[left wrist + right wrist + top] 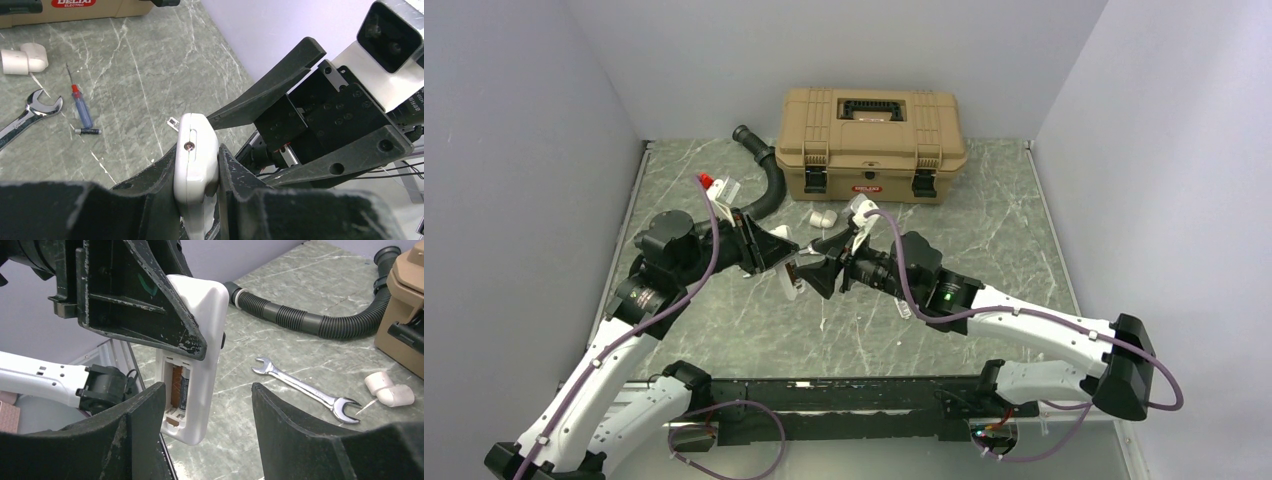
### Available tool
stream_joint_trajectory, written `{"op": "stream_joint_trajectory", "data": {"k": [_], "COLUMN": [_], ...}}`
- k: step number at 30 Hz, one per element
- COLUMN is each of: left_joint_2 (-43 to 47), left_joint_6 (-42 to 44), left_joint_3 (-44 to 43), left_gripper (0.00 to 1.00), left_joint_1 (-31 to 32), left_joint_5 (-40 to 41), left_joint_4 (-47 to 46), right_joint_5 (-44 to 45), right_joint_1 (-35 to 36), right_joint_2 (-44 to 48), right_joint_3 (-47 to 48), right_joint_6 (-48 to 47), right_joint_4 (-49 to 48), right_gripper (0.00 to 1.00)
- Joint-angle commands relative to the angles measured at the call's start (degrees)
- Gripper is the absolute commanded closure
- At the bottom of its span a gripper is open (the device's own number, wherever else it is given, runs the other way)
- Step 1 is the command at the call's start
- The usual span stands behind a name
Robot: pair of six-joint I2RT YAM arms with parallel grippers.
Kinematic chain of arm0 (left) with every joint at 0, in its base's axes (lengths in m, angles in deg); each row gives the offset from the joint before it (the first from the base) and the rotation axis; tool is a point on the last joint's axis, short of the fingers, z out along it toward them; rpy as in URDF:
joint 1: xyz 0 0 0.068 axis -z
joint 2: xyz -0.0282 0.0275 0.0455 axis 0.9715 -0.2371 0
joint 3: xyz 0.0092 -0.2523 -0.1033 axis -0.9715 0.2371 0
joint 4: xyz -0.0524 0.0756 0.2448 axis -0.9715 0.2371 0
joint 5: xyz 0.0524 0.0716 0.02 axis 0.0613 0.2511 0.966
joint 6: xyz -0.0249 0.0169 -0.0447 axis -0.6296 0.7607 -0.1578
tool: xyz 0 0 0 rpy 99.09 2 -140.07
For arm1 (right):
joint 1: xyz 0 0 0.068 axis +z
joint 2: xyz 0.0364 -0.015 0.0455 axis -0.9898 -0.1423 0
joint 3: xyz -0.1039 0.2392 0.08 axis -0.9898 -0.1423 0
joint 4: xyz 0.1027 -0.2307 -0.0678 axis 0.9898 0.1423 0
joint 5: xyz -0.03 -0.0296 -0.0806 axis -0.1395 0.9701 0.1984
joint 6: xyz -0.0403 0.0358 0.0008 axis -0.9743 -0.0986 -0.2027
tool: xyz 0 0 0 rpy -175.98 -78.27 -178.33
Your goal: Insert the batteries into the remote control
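Note:
The remote control (196,155) is a slim white handset held on edge above the table, with my left gripper (197,167) shut on its two flat sides. In the right wrist view the remote control (207,335) shows its open battery bay. One dark-labelled battery (183,387) sits in the bay, with a brown strip beside it. My right gripper (206,390) stands open just in front of the remote's lower end, touching nothing. Its black fingers (270,87) spread wide beside the handset. From the top view the two grippers meet at mid-table around the remote control (787,281).
A tan toolbox (871,143) stands at the back, with a black corrugated hose (769,180) to its left. On the marble tabletop lie a wrench (305,390), a white pipe elbow (390,390), a small red-and-blue screwdriver (80,107) and a small dark cylinder (87,131).

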Motion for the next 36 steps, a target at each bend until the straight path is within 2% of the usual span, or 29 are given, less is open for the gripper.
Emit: {"op": "stream_joint_trajectory", "data": {"k": [1, 17, 24, 36], "left_joint_2": [0.9, 0.8, 0.6, 0.4], "left_joint_6": [0.4, 0.4, 0.4, 0.6], "left_joint_3": [-0.2, -0.4, -0.5, -0.8], "left_gripper": [1.00, 1.00, 1.00, 1.00], "left_joint_1": [0.3, 0.2, 0.3, 0.3], "left_joint_5": [0.0, -0.1, -0.2, -0.1], "left_joint_4": [-1.9, -1.9, -2.0, -1.8], "right_joint_5": [-0.6, -0.9, -0.8, -0.5], "right_joint_1": [-0.1, -0.1, -0.1, -0.1], "right_joint_2": [-0.7, -2.7, -3.7, -4.7], "right_joint_3": [2.8, 3.4, 3.9, 4.4], "right_joint_6": [0.6, 0.8, 0.9, 0.7], "right_joint_4": [-0.8, -0.3, -0.1, 1.1], "right_gripper": [0.34, 0.38, 0.43, 0.77]}}
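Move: My left hand holds the remote upright, its middle about 1 cm back, 1 cm to the right and 2 cm below that hand. From my open right hand, the remote's middle is about 3 cm to the left, level and straight abreast, with the open battery bay at its lower half. On the table, some 28 cm below the right hand, lie a spare battery 6 cm ahead and 3 cm right, the screwdriver 11 ahead and 4 right, and the wrench 10 ahead and 6 left. I ease my right hand about 1.5 cm down and 1.5 cm left, bringing its open fingers around the remote's lower half. Towards the end I close them from wide to about a third open, pinching the remote across its thickness, one finger over the battery bay and the other on the opposite face. My left hand stays put and keeps its grip. ##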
